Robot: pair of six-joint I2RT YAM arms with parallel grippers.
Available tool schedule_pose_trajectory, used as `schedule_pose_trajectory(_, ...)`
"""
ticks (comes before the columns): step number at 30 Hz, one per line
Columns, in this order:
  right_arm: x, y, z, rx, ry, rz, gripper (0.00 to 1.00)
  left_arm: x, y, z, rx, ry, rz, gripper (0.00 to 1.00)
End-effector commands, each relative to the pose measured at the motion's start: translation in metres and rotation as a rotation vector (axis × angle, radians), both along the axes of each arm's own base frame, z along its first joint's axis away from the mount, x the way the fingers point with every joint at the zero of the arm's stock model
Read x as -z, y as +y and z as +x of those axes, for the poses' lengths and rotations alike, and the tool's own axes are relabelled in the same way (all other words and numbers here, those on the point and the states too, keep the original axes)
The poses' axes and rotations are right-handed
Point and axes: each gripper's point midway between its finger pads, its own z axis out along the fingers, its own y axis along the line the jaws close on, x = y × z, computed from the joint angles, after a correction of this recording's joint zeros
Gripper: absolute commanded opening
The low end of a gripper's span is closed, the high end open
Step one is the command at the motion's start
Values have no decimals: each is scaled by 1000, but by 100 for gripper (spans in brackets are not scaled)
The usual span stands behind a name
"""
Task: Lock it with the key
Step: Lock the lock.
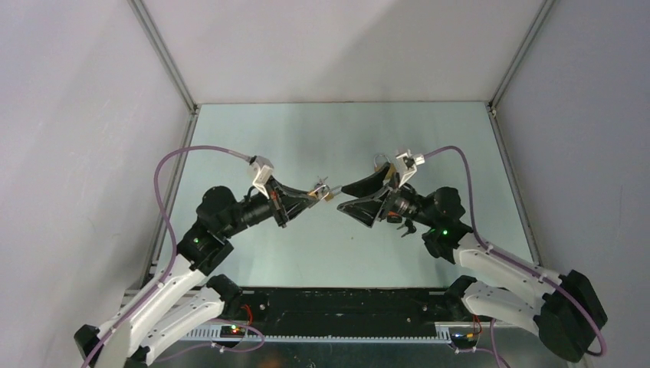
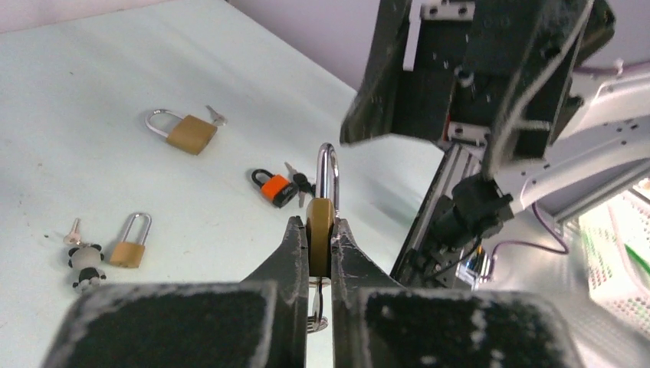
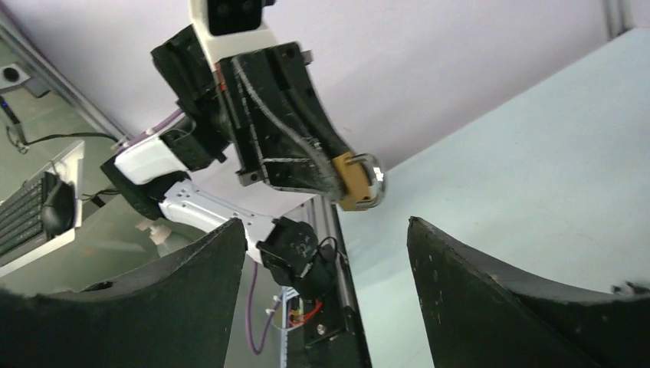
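Note:
A brass padlock (image 2: 320, 230) is clamped by its body in my left gripper (image 2: 320, 222), which is shut on it. Its steel shackle (image 2: 328, 172) points up and away from the fingers. A key (image 2: 316, 295) sticks out of the lock's underside between the fingers, with a ring hanging from it. In the top view the padlock (image 1: 326, 193) is held above the table's middle. My right gripper (image 1: 341, 197) faces it just to the right, open and holding nothing. In the right wrist view the padlock (image 3: 354, 180) sits ahead of the wide-open right gripper (image 3: 326, 230), apart from both fingers.
On the table (image 2: 92, 84) below lie a larger brass padlock (image 2: 188, 132) with a key, an orange-and-black padlock (image 2: 274, 188) with keys, a small brass padlock (image 2: 130, 245) and a panda keychain (image 2: 86, 264). Grey walls and aluminium rails (image 1: 165, 54) enclose the table.

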Motion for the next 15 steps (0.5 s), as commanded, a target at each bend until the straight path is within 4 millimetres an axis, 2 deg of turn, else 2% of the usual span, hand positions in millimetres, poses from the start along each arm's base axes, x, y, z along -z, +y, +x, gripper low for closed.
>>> schedule_pose_trajectory(1,18,-15,1,-1,8,-107,80,-9,6,-19,76,-88,66,0)
schedule_pose_trajectory(4,27,-17,-2,-30,-9,-147,78,-9,3,-33,154,-94,83,0)
schedule_pose_trajectory(8,35,-11,-13,-94,-78,-220,71,-8,-5,-55,300,-80,89,0)
schedule_pose_trajectory(12,36,-1,-22,-123,-143,-277,63,-4,-9,-61,356,-58,100,0)
schedule_pose_trajectory(15,31,2,-26,-138,-157,-272,54,-3,-10,-63,373,-57,107,0)
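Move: The brass lock is still pinched in the left fingers, about 1 cm to the right of that hand point; the open right fingers wait some 7 cm to the left hand's right and 2 cm higher. From the right hand, the lock lies about 6 cm left, 1 cm ahead and 2 cm lower. On the table roughly 30 cm below the right hand, the small padlock is about 10 cm ahead and 2 cm left, and the orange lock 3 cm ahead and 14 cm right. The held lock is drawn back about 5 cm and slightly down, the left wrist turning clockwise so the shackle swings from forward-right to face the right gripper. The right hand, untouching, first backs off 2 cm to the right, then returns, sinking about 5 cm and easing back 2 cm while its raised fingers tip down towards level and start closing. ##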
